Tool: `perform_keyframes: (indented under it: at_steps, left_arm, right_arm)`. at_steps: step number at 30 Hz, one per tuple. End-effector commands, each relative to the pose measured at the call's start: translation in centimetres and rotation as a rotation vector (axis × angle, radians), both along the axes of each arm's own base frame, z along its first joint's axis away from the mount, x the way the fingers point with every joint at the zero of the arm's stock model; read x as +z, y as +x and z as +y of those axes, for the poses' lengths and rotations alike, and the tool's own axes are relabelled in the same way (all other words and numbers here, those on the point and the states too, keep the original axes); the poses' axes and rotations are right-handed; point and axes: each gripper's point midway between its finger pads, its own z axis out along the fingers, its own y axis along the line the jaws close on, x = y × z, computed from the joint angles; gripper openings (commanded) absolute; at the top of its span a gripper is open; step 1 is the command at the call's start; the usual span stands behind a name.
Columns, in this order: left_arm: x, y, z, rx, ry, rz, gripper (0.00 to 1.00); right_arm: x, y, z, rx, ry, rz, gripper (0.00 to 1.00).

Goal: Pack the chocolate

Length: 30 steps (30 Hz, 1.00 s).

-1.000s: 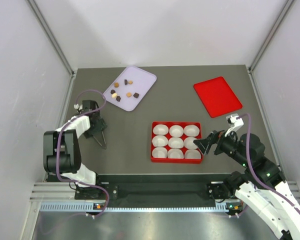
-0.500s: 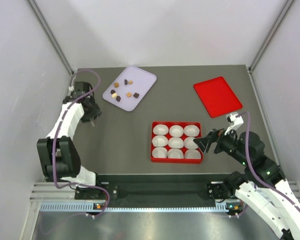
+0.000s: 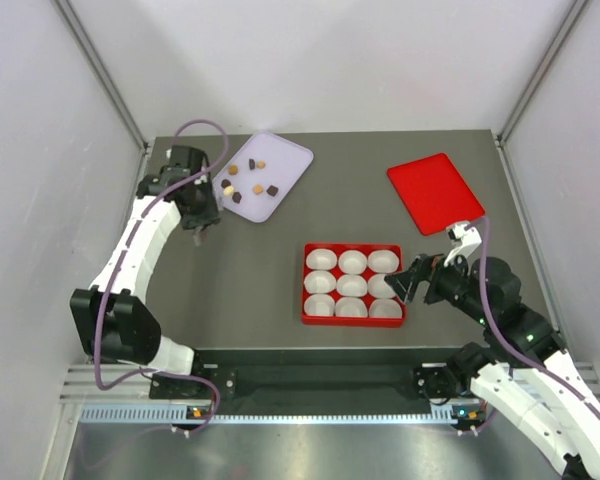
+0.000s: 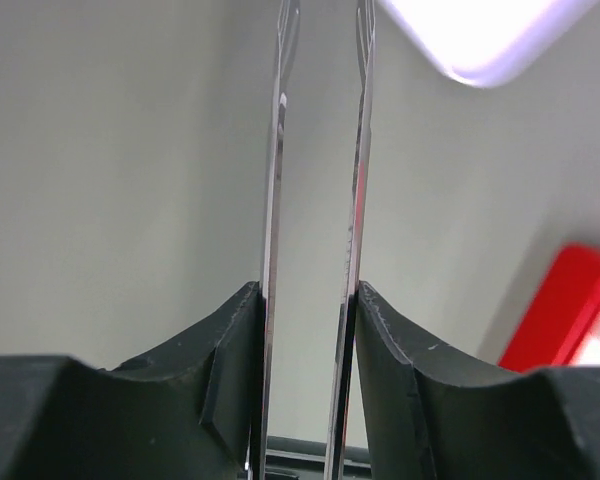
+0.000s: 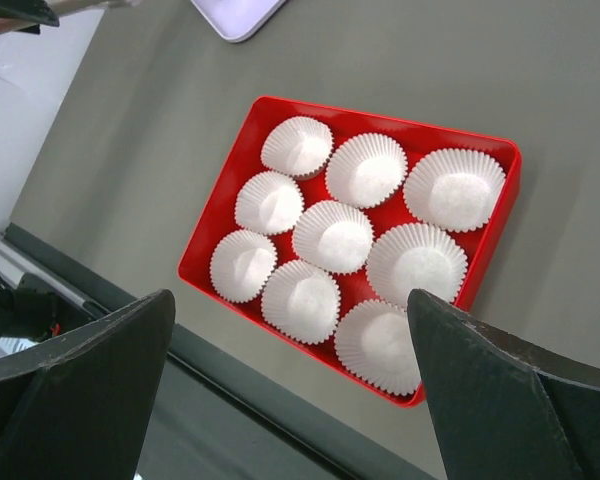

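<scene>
The chocolate [image 3: 246, 181] is several small dark brown and tan pieces lying on a lavender tray [image 3: 285, 160] at the back left. My left gripper [image 3: 202, 228] hangs just left of that tray, shut on thin metal tongs [image 4: 272, 200]. In the left wrist view the two blades run straight out from between the jaws [image 4: 305, 290], a narrow gap between them and nothing in it. The tips are cut off at the top edge. My right gripper [image 3: 412, 284] stands wide open at the right end of the red box [image 3: 352, 322]. It holds nothing [image 5: 290, 296].
The red box [image 5: 380, 120] holds several empty white paper cups [image 5: 332, 237]. A flat red lid [image 3: 435, 192] lies at the back right. A corner of the lavender tray [image 4: 480, 40] shows ahead of the tongs. Grey walls close in on both sides.
My left arm has swung from the near left out toward the lavender tray, carrying the tongs, and its jaws have narrowed. The right gripper has shifted only slightly and stays open.
</scene>
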Motion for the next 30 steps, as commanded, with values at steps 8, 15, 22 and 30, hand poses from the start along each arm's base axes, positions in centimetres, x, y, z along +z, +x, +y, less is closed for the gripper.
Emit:
perform_keyframes:
  at_steps: [8, 15, 22, 30]
  left_arm:
    - [2.7, 2.4, -8.8, -0.27, 0.016, -0.159, 0.45]
    - [2.2, 6.4, -10.0, -0.326, 0.049, -0.255, 0.45]
    - [-0.1, 9.7, -11.2, -0.371, 0.07, -0.253, 0.48]
    - [-2.0, 11.8, -11.8, -0.398, 0.09, -0.237, 0.51]
  right_arm:
    - [1.6, 2.1, 0.2, -0.05, 0.01, -0.036, 1.0]
    - [1.3, 3.3, 0.4, -0.069, -0.01, -0.036, 1.0]
    - [1.2, 3.9, 0.6, -0.076, -0.015, -0.032, 1.0]
    - [1.5, 4.8, 0.3, -0.101, -0.046, -0.049, 1.0]
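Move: The left hand, already holding the tongs, has the dark square chocolate at the tray's near right about 14 cm ahead, 12 cm to its right and 17 cm below. The light brown chocolate lies some 3 cm to the left of that square, level with it; the dark cube is about 12 cm ahead and 4 cm right of the hand. From the right hand the dark square is roughly 29 cm ahead, 27 cm left and well below. Swinging right first, about 8 cm with a slight rise, the left hand carries the tongs towards the tray, then goes forward some 9 cm while sinking, turning clockwise about 20 degrees; the fingers keep their hold. The empty, open right hand eases a little forward and down near the red box. ##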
